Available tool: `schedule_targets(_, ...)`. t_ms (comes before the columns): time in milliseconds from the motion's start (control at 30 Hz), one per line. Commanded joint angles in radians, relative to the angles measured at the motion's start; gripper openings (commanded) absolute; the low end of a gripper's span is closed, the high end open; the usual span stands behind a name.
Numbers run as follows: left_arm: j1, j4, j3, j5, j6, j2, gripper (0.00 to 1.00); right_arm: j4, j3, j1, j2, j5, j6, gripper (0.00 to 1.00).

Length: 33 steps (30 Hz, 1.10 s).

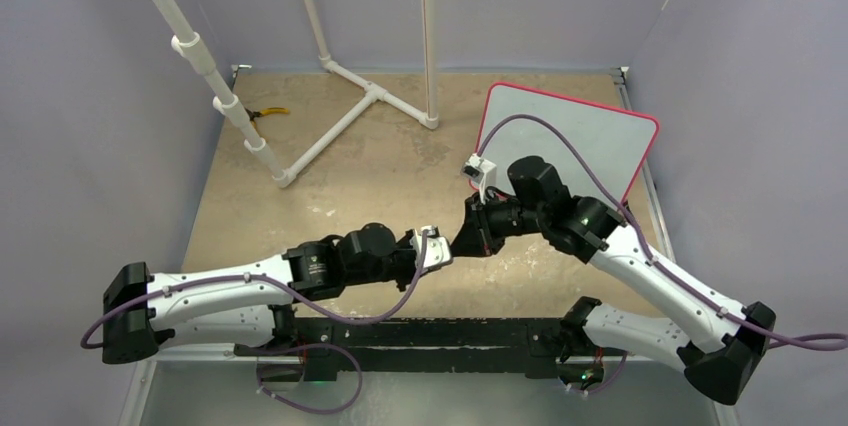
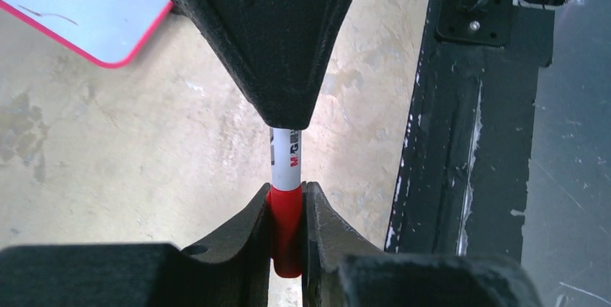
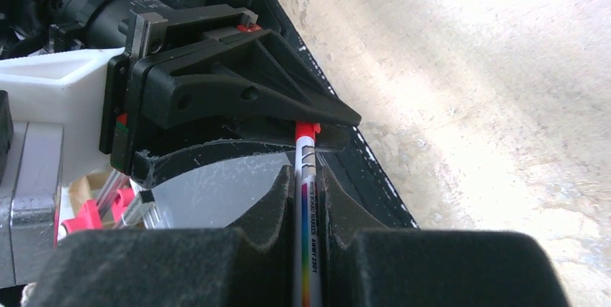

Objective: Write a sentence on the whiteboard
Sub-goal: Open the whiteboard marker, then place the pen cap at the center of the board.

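A white marker with a red cap spans between my two grippers, above the table's near middle. My left gripper is shut on the red cap. My right gripper is shut on the marker's white barrel, and its black fingers point at the left gripper from above in the left wrist view. In the top view the left gripper and right gripper meet tip to tip. The whiteboard, red-framed, lies at the far right behind the right arm. The sentence is out of view.
A white PVC pipe stand occupies the far left and middle. Yellow-handled pliers lie by the back wall. A black rail runs along the near edge between the arm bases. A whiteboard corner appears in the left wrist view.
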Motion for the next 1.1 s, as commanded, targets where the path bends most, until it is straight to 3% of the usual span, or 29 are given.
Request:
schedule_targets(0, -0.003, -0.116, -0.019, -0.098, 0.026, -0.033, 0.00, -0.126, 0.134, -0.024, -0.031, 0.121, -0.087, 0.00)
schedule_targets(400, -0.003, -0.103, -0.037, -0.153, 0.044, -0.101, 0.00, -0.307, 0.388, -0.024, 0.012, 0.220, -0.140, 0.00)
schedule_targets(600, 0.008, -0.101, -0.032, -0.191, 0.024, -0.133, 0.00, -0.356, 0.404, -0.024, 0.007, 0.347, -0.125, 0.00)
schedule_targets(867, 0.275, -0.077, 0.010, -0.035, -0.080, -0.086, 0.00, -0.117, 0.226, -0.024, -0.045, 0.634, -0.042, 0.00)
schedule_targets(1067, 0.396, -0.041, 0.023, -0.022, -0.318, -0.047, 0.00, 0.140, 0.116, -0.024, -0.078, 0.806, 0.071, 0.00)
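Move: The marker still has its cap on and runs between the hands on a steep slant. The left fingers hold the red cap, with the marker's middle about 4 cm above them and 2 cm to their right, level fore and aft. The right fingers hold the barrel: the marker's middle is 2 cm below and 2 cm left, level fore and aft. The whiteboard's middle lies some 21 cm ahead of the right hand, 22 cm to its right and 14 cm lower. Left fingers keep the red cap pinched and right fingers the barrel; both rise 2-3 cm together, then part: the left draws the cap left and down some 4 cm, the right pulls the barrel up to about 8.5 cm. Both then swing forward and outward, the left turning counter-clockwise and the right clockwise about 30 degrees, dipping towards the whiteboard. ##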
